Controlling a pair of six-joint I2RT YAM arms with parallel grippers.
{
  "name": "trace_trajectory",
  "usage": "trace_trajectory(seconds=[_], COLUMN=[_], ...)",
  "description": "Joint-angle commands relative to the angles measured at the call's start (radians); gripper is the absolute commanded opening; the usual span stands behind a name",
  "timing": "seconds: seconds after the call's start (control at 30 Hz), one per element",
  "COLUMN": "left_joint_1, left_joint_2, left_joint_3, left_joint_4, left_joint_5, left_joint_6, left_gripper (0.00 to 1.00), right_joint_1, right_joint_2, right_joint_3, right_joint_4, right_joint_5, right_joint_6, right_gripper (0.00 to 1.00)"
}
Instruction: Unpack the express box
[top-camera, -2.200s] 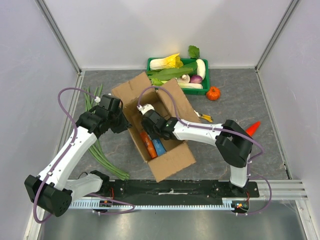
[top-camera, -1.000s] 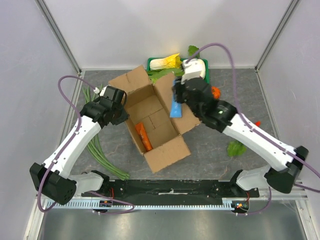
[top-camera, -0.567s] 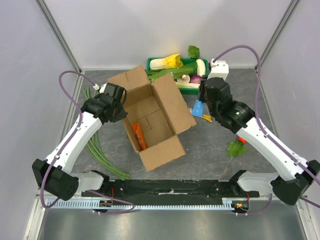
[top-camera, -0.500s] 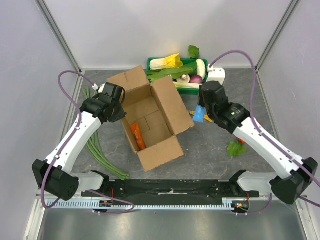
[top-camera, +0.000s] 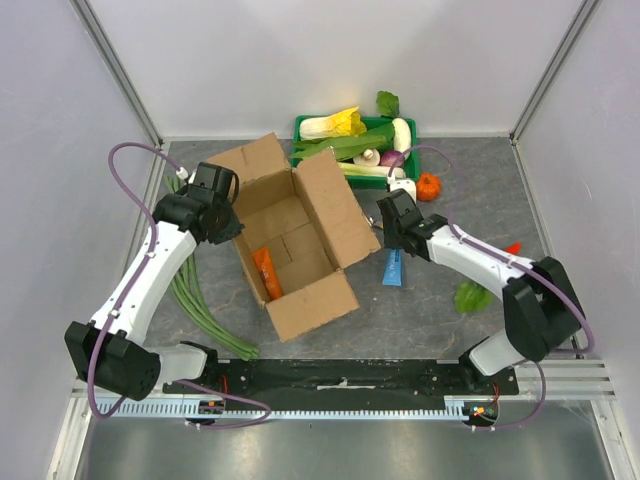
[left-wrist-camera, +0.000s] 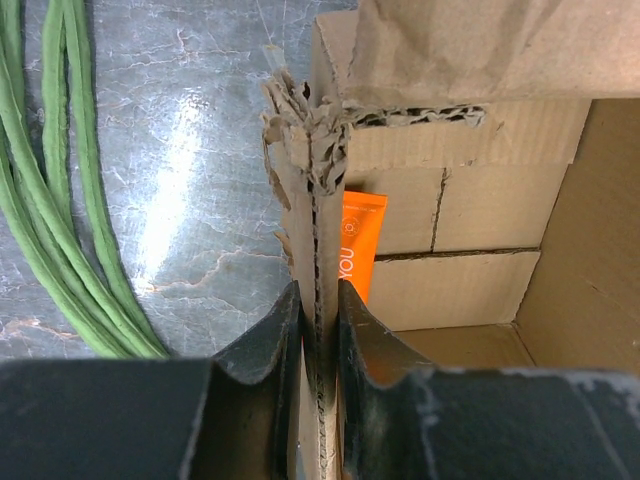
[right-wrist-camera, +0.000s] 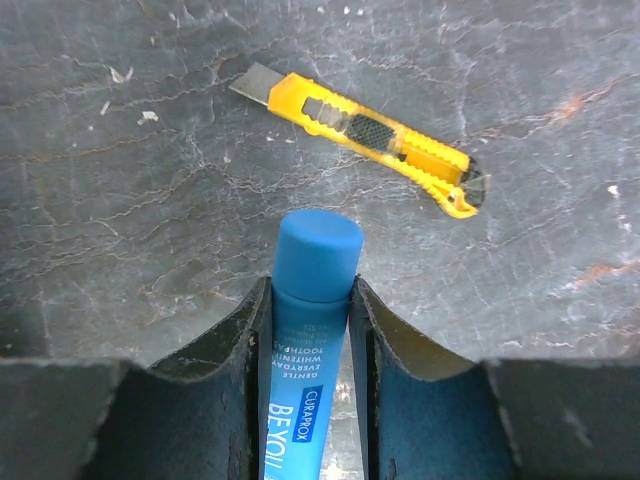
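The express box (top-camera: 318, 208), a brown carton with its flaps spread, lies open in the middle of the table. My left gripper (top-camera: 224, 212) is shut on its left wall, a finger on each side of the torn cardboard edge (left-wrist-camera: 318, 200). An orange tube (top-camera: 265, 272) lies on the box floor and shows past the wall (left-wrist-camera: 358, 245). My right gripper (top-camera: 394, 243) is just right of the box, low over the table, shut on a blue toothpaste tube (right-wrist-camera: 312, 300), cap pointing away. The blue toothpaste tube (top-camera: 393, 268) sticks out toward the near edge.
A yellow box cutter (right-wrist-camera: 360, 135) lies on the table just beyond the tube's cap. A green tray (top-camera: 411, 170) of vegetables stands at the back. Long green beans (top-camera: 195, 290) lie left of the box. A small pumpkin (top-camera: 427, 186), a leaf (top-camera: 468, 296) and a red pepper (top-camera: 510, 248) are on the right.
My right arm lifted the blue tube out of the box, swung it right and lowered it beside the box. The left gripper kept its hold on the wall; the box shifted slightly.
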Motion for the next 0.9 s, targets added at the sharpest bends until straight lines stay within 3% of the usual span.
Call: trace_trajectory(seconds=[0.0,0.17,0.2,0.3,0.57,0.67,0.7,0.87], left_joint_1=[0.015,0.023,0.024,0.024,0.029,0.027,0.029,0.029], left_joint_2=[-0.021,-0.020,-0.018,-0.010,0.008,0.013,0.013,0.013], left_joint_3=[0.003,0.004,0.004,0.010,0.018,0.018,0.017,0.013], left_joint_4=[0.036,0.041,0.044,0.045,0.052,0.056,0.059,0.068], left_joint_5=[0.041,0.054,0.056,0.064,0.081,0.082,0.084,0.091], left_joint_6=[0.049,0.051,0.051,0.054,0.053,0.050,0.045,0.036], left_gripper=[0.03,0.03,0.03,0.03,0.02,0.02,0.02,0.02], right_joint_1=[-0.012,-0.021,-0.020,-0.020,-0.021,-0.020,-0.018,0.087], right_joint_2=[0.073,0.106,0.102,0.064,-0.048,-0.075,-0.077,-0.060], right_joint_3=[0.007,0.044,0.050,0.090,0.420,0.510,0.532,0.529], right_joint_4=[0.060,0.014,0.002,-0.038,-0.254,-0.230,-0.207,-0.088], right_joint_5=[-0.032,-0.023,-0.014,0.024,0.126,0.051,-0.056,-0.213], right_joint_6=[0.013,0.017,0.030,0.039,-0.004,-0.073,-0.107,-0.272], right_gripper=[0.37,0.50,0.58,0.68,0.73,0.74,0.73,0.71])
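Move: The right hand holds the blue tube by its cap end. The tube's resting place on the table is about 4 cm back and 6 cm below. The yellow knife lies some 5 cm ahead and 1 cm right. The box's middle is roughly 25 cm to the left and 1 cm ahead, the orange pumpkin about 16 cm ahead and 8 cm right. From the left hand, still pinching the box wall, that resting place is about 35 cm right, 7 cm back and 15 cm below. The right hand sinks 4 cm, opens to release the blue tube, then rises about 27 cm. ##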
